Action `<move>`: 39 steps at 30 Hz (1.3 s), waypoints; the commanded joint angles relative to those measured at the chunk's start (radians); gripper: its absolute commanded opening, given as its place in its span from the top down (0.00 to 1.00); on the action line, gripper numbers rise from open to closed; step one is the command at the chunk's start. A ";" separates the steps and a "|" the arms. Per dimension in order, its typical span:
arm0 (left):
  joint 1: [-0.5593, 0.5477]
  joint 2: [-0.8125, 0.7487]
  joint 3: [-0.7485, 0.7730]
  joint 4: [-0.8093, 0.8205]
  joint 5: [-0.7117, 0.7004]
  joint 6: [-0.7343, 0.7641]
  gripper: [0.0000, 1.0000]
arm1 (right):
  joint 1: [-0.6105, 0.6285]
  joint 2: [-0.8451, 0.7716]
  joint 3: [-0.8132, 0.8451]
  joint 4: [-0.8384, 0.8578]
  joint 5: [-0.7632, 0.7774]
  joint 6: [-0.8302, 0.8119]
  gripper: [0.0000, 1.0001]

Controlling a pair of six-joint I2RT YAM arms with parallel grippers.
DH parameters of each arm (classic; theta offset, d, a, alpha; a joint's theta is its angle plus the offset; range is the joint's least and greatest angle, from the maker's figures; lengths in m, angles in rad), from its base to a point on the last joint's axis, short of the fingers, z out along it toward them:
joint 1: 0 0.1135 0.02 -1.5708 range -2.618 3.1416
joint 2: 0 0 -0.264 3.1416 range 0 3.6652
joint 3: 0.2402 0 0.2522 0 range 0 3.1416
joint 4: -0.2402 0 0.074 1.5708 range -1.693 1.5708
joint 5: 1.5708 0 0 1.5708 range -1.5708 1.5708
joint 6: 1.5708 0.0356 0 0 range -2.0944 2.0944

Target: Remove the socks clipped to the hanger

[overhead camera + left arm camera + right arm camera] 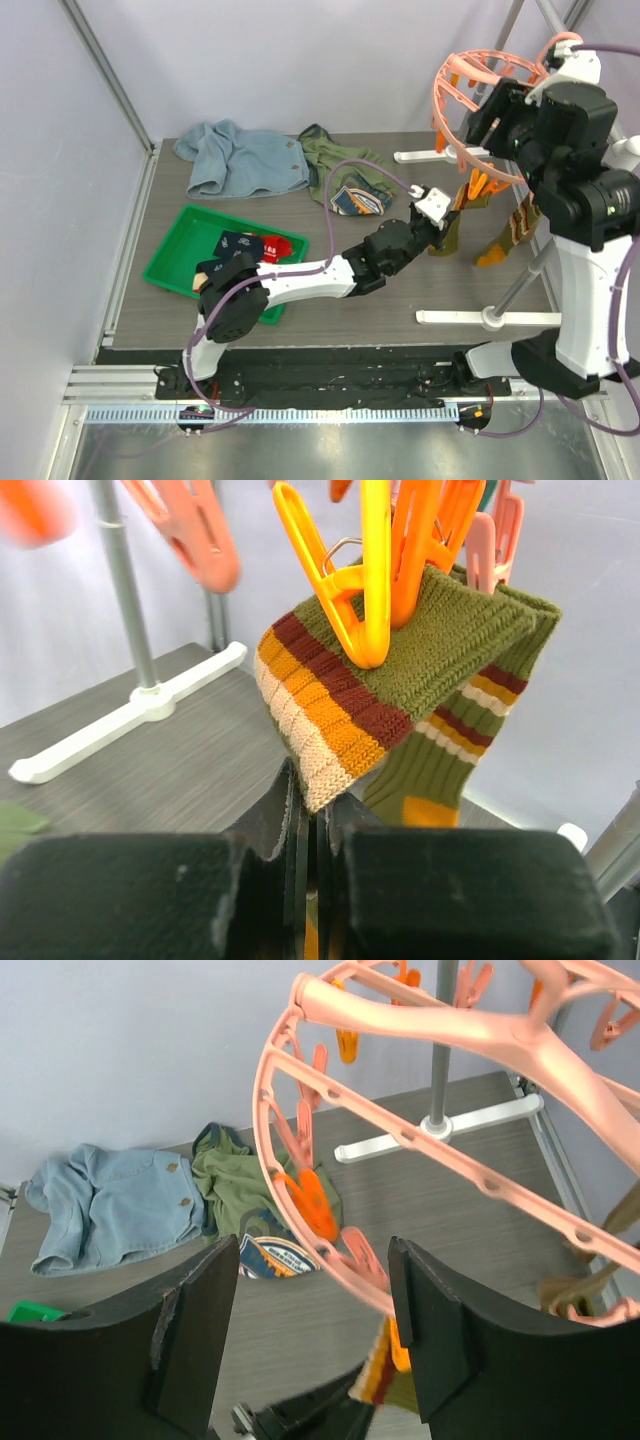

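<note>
The salmon-pink hanger [470, 90] hangs at the right, tilted, with orange clips under its ring. An olive sock [400, 680] with orange, dark red and cream stripes is held by an orange clip [365, 600]. A second olive sock [440, 770] hangs behind it. My left gripper [318, 800] is shut on the cream cuff edge of the first sock; it also shows in the top view [447, 212]. My right gripper [310, 1330] is open with the hanger's ring [350, 1280] beyond its fingertips; in the top view it [490, 125] is at the ring. Red and navy socks [262, 247] lie in the green tray.
A green tray [185, 250] sits at the front left. A light-blue garment [235, 160] and an olive-green garment [345, 170] lie at the back. White rack feet [440, 155] [490, 318] and a grey pole [520, 280] stand around the hanging socks.
</note>
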 commanded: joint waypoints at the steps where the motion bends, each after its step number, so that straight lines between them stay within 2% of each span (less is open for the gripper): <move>1: -0.001 -0.109 -0.044 -0.008 -0.076 0.034 1.00 | 0.000 -0.109 -0.148 -0.035 -0.007 0.068 0.34; 8: -0.011 -0.202 -0.151 -0.017 -0.125 0.040 1.00 | -0.001 -0.255 -0.365 -0.007 0.029 0.117 0.39; 12: -0.026 -0.241 -0.188 -0.040 -0.170 0.057 1.00 | -0.001 -0.357 -0.504 0.094 -0.001 0.186 0.47; 14: -0.044 -0.250 -0.205 -0.041 -0.197 0.095 1.00 | -0.001 -0.382 -0.588 0.139 -0.027 0.200 0.47; 21: -0.136 -0.219 -0.171 -0.028 -0.308 0.239 1.00 | 0.000 -0.397 -0.676 0.185 0.038 0.252 0.48; 32: -0.172 -0.149 -0.090 -0.014 -0.357 0.327 1.00 | -0.001 -0.342 -0.724 0.257 0.088 0.263 0.46; 34: -0.173 -0.144 -0.084 -0.015 -0.360 0.332 1.00 | 0.000 -0.336 -0.719 0.249 0.123 0.254 0.48; 37: -0.172 -0.137 -0.076 -0.017 -0.368 0.339 1.00 | -0.001 -0.338 -0.716 0.251 0.147 0.240 0.58; 38: -0.172 -0.135 -0.074 -0.017 -0.368 0.338 1.00 | -0.001 -0.336 -0.718 0.255 0.155 0.237 0.65; 39: -0.172 -0.132 -0.073 -0.017 -0.369 0.339 1.00 | 0.000 -0.331 -0.721 0.259 0.157 0.232 0.68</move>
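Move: The orange clip on the gripped striped sock is about 13 cm below the open right hand and 3 cm to its right, neither ahead nor back. The hanger rim passes just above this clip. Another orange clip sits some 6 cm ahead of the right hand, 3 cm left and 13 cm down. From the left hand, already shut on the sock, the gripped clip lies about 4 cm ahead, 4 cm right and 9 cm up; the second striped sock hangs 11 cm right, nearly level. The striped sock, still pinched in the left fingers below its stripes, is pulled about 5 cm left, then about 5 cm back, the wrist rolling its left side up. Meanwhile the right hand drops some 13 cm from over the hanger, backing off 6 cm at first and then easing forward under the rim, tipping down slightly, its fingers narrowing partway to straddle the orange clip. ##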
